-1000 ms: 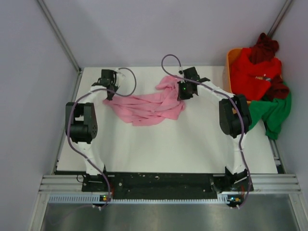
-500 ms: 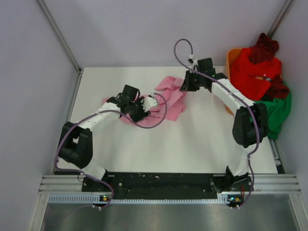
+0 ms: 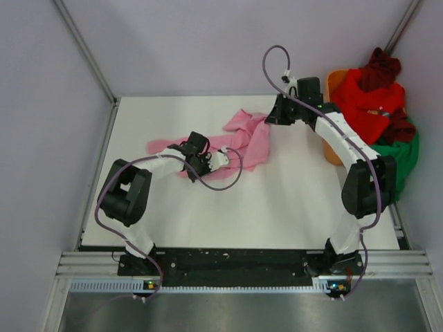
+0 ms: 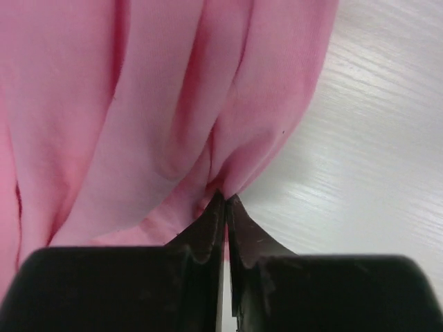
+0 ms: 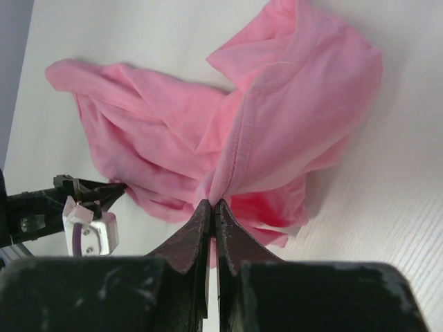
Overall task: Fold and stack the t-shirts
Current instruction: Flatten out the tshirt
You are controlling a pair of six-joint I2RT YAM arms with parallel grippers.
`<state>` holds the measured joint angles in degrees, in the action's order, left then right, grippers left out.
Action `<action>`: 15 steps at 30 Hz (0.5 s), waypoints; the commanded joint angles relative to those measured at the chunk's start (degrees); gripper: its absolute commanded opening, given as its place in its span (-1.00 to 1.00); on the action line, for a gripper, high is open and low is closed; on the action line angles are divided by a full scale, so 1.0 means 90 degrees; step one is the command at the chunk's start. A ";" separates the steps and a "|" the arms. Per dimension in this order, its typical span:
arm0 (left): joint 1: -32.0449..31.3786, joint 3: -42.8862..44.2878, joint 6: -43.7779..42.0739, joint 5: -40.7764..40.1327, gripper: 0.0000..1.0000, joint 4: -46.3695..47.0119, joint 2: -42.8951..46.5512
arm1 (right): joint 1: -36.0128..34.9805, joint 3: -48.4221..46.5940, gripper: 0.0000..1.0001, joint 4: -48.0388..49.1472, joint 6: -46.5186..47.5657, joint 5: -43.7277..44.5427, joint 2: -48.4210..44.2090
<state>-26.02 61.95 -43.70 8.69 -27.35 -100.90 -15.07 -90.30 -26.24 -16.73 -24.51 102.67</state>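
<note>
The light pink t-shirt (image 3: 239,138) lies crumpled on the white table, toward the back middle. My left gripper (image 3: 206,162) is at its near left part. In the left wrist view the left gripper (image 4: 225,197) is shut on a fold of the pink t-shirt (image 4: 138,104). My right gripper (image 3: 271,119) is at the shirt's far right end. In the right wrist view the right gripper (image 5: 211,203) is shut on a seamed edge of the pink t-shirt (image 5: 277,104), lifting it a little. Other t-shirts are heaped at the right: red (image 3: 367,104), dark maroon (image 3: 382,66) and green (image 3: 398,162).
An orange basket (image 3: 336,79) stands at the table's back right under the heap of shirts. Grey walls close in the table on the left, back and right. The left gripper's black fingers (image 5: 97,191) show at the left of the right wrist view.
My left arm swung from the table's back left to the shirt's near side and closed on it. The right gripper lifted the shirt's end up.
</note>
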 commanded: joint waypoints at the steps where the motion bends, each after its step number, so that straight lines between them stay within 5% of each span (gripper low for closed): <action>1: 0.0001 0.0079 0.0031 -0.0681 -1.00 0.0061 -0.0225 | 0.0248 -0.0152 -1.00 0.0210 0.0004 -0.0118 -0.0694; 8: 0.0712 0.1190 0.0675 -0.1619 -1.00 -0.0524 0.1161 | 0.0883 -0.0503 -1.00 0.0220 -0.0016 -0.0002 -0.1680; 15: 0.1836 0.3222 0.1223 -0.1395 -1.00 -0.1920 0.2089 | 0.1098 -0.0669 -1.00 0.0240 0.0247 0.0525 -0.3008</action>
<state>-13.30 81.71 -36.64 -3.20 -37.21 -88.92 -5.56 -92.07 -27.42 -16.43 -22.83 84.79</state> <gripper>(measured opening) 0.008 0.009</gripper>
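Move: The pink t-shirt's near edge is right at the left fingertips, with the crumpled middle about 10 cm farther out and 8 cm to the right; its loose left end is some 10 cm ahead and 14 cm left. The right hand already holds a corner: the shirt's middle lies roughly 17 cm left, level, and 18 cm below it; a loose far flap is 7 cm ahead and 11 cm left, and the orange bin's middle about 27 cm right and 6 cm ahead. The left fingers finish shutting on the near edge, then carry it up off the table nearly 20 cm, left and forward about 10 cm each way, turning counter-clockwise and tipping up. Keeping its pinch on the corner, the right hand rises too and pulls out to the right, away from the left hand, its fingers tipping up some 20 degrees. ##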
